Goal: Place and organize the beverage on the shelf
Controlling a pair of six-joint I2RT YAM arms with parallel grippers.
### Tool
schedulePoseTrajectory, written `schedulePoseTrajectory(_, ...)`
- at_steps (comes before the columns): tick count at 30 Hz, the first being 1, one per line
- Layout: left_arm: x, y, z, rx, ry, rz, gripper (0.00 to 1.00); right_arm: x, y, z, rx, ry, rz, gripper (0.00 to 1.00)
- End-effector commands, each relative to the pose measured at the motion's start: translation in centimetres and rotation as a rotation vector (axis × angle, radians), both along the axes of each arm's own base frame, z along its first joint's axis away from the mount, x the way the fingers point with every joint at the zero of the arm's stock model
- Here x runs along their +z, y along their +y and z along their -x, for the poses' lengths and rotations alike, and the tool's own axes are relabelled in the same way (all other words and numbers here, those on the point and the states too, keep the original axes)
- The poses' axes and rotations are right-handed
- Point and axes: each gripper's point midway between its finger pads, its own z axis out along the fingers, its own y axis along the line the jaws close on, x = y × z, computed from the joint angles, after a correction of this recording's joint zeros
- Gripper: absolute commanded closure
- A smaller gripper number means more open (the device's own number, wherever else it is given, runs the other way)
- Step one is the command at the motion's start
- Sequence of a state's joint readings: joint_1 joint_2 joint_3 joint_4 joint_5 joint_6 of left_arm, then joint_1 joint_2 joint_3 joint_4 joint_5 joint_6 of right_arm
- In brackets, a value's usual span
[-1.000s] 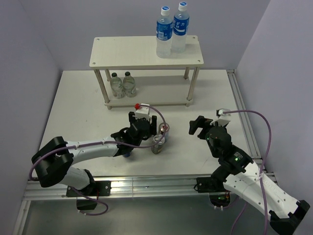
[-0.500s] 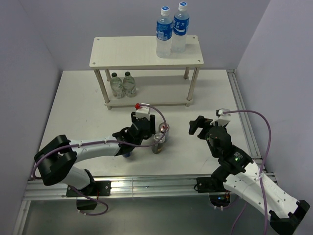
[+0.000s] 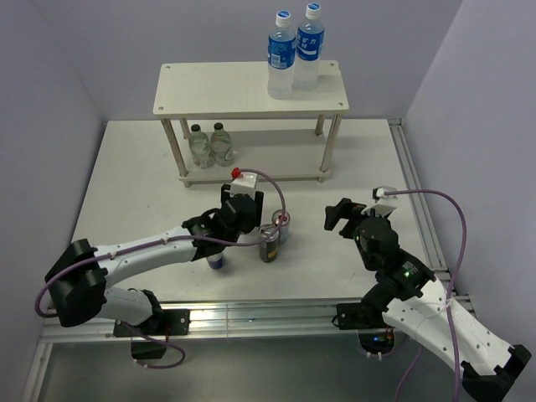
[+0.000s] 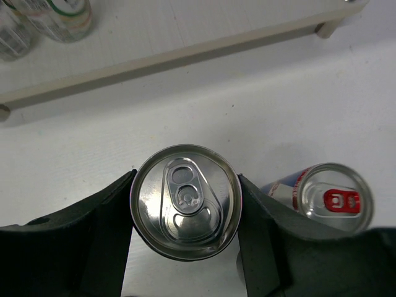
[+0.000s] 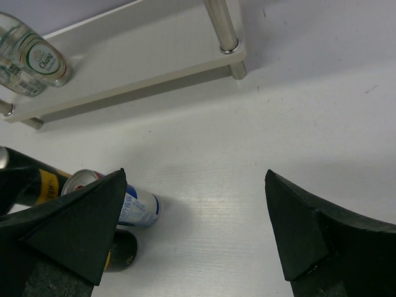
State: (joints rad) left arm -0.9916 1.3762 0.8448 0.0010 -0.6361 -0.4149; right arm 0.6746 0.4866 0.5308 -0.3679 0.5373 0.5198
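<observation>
My left gripper [image 4: 185,204] is shut on a tall black can; its silver top [image 4: 185,199] fills the gap between the black fingers [image 4: 93,229]. From above, the left gripper [image 3: 238,214] hides that can. Just to its right stand another black can [image 3: 268,244] and a short silver can with a red tab [image 3: 281,223] [image 4: 331,201]. A short blue can [image 3: 216,260] stands near the left forearm. Two blue-capped water bottles [image 3: 293,52] stand on the shelf's top board [image 3: 218,88]. My right gripper [image 3: 348,214] [image 5: 195,229] is open and holds nothing.
Two small clear bottles [image 3: 210,144] stand on the shelf's lower board [image 3: 276,177], seen also as clear bottles [image 4: 49,18] [image 5: 34,62] from the wrists. Shelf posts [image 3: 332,146] stand at the corners. Grey walls enclose the white table [image 3: 368,159], and a metal rail [image 3: 251,318] runs along the near edge.
The left jaws have shut on the can. The left wrist has risen a little. The right arm has not moved.
</observation>
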Motion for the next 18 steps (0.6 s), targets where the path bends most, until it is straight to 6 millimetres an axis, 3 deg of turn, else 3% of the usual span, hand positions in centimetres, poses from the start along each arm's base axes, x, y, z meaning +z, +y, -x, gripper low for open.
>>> schedulePoseTrajectory(1,9.5,0.2,-1.0,0.025,-0.149,0.120,1.00,0.7,-0.2,-0.1,-0.013,-0.023,-0.014,0.00)
schedulePoseTrajectory(10,20.1,2.7,-1.4,0.045,-0.282,0.137,1.00,0.9,-0.3,0.0,-0.011,-0.031,-0.021,0.00)
schedulePoseTrajectory(11,22.7,3.1,-1.5,0.039,-0.318,0.154,1.00,0.9,-0.3,0.0,-0.011,-0.031,-0.021,0.00)
schedulePoseTrajectory(13,25.1,4.5,-2.4,0.065,-0.349,0.150,1.00,1.0,-0.3,0.1,-0.013,-0.035,-0.024,0.00)
schedulePoseTrajectory(14,27.7,4.9,-2.3,0.051,-0.381,0.159,1.00,1.0,-0.3,0.1,-0.013,-0.036,-0.025,0.00)
schedulePoseTrajectory(15,28.9,5.4,-2.6,0.058,-0.395,0.160,1.00,1.1,-0.4,0.1,-0.014,-0.038,-0.025,0.00)
schedulePoseTrajectory(16,31.6,6.4,-3.2,0.078,-0.435,0.173,1.00,1.1,-0.4,0.1,-0.014,-0.039,-0.026,0.00)
schedulePoseTrajectory(18,33.4,7.4,-3.8,0.089,-0.450,0.159,1.00,1.2,-0.4,0.1,-0.016,-0.042,-0.029,0.00)
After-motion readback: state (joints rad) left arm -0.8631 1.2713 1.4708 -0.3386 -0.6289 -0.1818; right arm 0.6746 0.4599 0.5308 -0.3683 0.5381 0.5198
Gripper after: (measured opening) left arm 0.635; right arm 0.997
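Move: My left hand already holds the black can, just off the table. The shelf's top board has its middle about 26 cm ahead and 12 cm above it. Two water bottles stand there, 25 and 27 cm ahead, 7 and 14 cm right, middles 22 cm up. The red-marked can is 2 cm back, 10 cm right and 10 cm lower. From my right hand the board lies some 31 cm ahead, 20 cm left and 7 cm up. I carry the black can almost straight up with my left hand, some 25 cm and gaining speed, in front of the shelf to above the top board's level. Late in the climb I bend the path a little forward and left, tilting the fingers up nearly 20 degrees. My grip around the can's upper end stays unchanged. ##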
